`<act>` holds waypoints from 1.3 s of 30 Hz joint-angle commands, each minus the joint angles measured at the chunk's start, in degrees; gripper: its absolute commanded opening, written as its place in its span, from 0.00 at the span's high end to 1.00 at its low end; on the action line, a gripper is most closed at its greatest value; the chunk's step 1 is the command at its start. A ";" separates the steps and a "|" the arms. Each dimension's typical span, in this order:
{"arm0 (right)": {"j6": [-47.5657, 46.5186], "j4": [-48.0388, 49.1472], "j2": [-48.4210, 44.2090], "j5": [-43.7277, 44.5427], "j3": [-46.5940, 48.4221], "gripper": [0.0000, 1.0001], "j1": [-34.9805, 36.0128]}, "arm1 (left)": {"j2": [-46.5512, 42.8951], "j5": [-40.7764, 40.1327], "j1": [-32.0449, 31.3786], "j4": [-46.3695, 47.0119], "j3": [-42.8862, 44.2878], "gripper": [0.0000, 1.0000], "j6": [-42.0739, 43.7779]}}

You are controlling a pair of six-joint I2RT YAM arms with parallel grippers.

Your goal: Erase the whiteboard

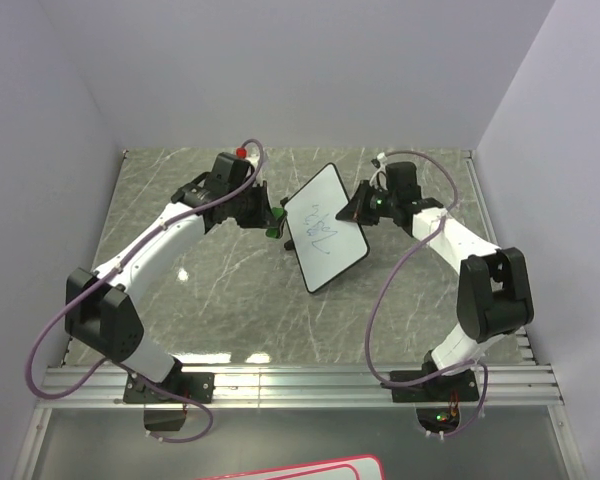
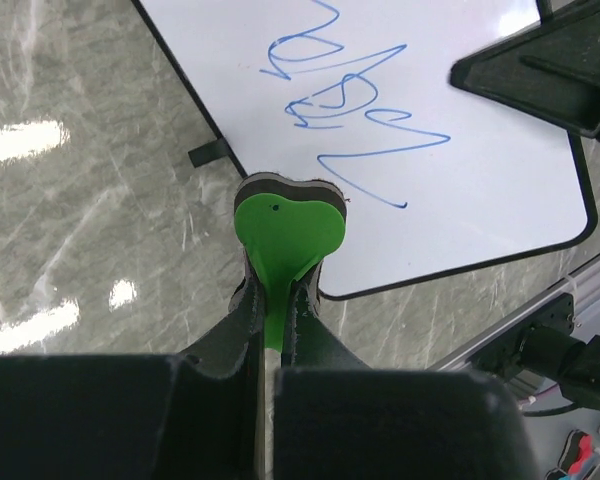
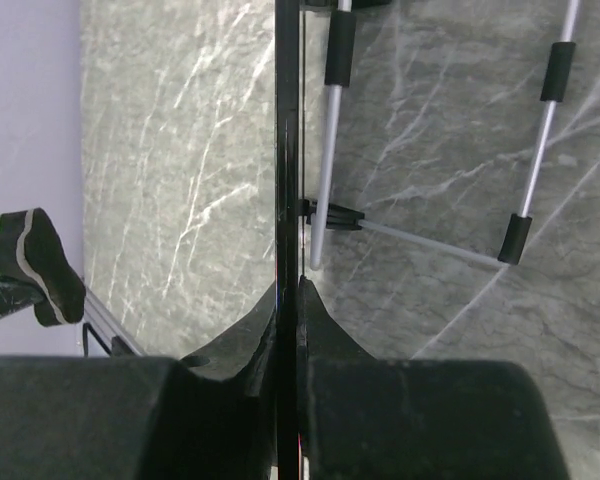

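The whiteboard (image 1: 325, 228) is a small white board with a thin black rim and blue scribbles (image 2: 352, 110), held tilted above the marble table. My right gripper (image 1: 358, 208) is shut on its right edge; in the right wrist view the whiteboard (image 3: 287, 150) shows edge-on between the jaws of the right gripper (image 3: 290, 285). My left gripper (image 1: 270, 218) is shut on a green eraser with a dark felt pad. That green eraser (image 2: 285, 235) sits at the whiteboard's (image 2: 430, 70) left rim, beside the scribbles, clamped by the left gripper (image 2: 277, 290). The same eraser (image 3: 35, 265) shows at the left of the right wrist view.
A wire stand with black sleeves (image 3: 430, 240) is attached to the back of the whiteboard. Aluminium rails (image 1: 310, 382) run along the near edge. A red-rimmed white board (image 1: 310, 470) lies at the bottom. Grey walls enclose three sides.
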 commanded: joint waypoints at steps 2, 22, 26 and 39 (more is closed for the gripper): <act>-1.94 -7.47 1.09 5.32 6.95 1.00 0.88 | 3.25 -0.36 -0.12 1.12 6.36 1.00 -0.29; -1.95 -8.63 -2.44 7.53 16.80 1.00 1.05 | 10.73 1.84 -0.20 0.94 14.28 1.00 0.68; 1.04 -6.60 2.49 8.41 18.91 1.00 1.14 | 12.75 2.45 -0.20 0.50 16.13 1.00 0.77; 2.28 -8.09 9.62 10.08 22.87 1.00 3.51 | 27.25 6.40 -1.35 5.15 23.69 1.00 0.86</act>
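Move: To the left gripper's right, some 10 cm off and 2 cm farther out, is the writing that its green eraser is to wipe, about 8 cm lower. From that gripper, the right gripper is roughly 15 cm right and 5 cm ahead; the whiteboard's near corner is 9 cm right and 14 cm back. From the right gripper, still clamping the board's right edge, the writing lies about 5 cm left and 3 cm back, the eraser 13 cm left and 3 cm back. Bringing the eraser over the whiteboard, the left hand travels about 8 cm forward and 6 cm right, nearly level at first, then sinks some 4 cm towards the writing at the end, its grip kept. The right hand, still pinching the board's edge, lifts it about 7 cm, then carries it forward and back down, ending some 5 cm farther out with a slight tilt. ##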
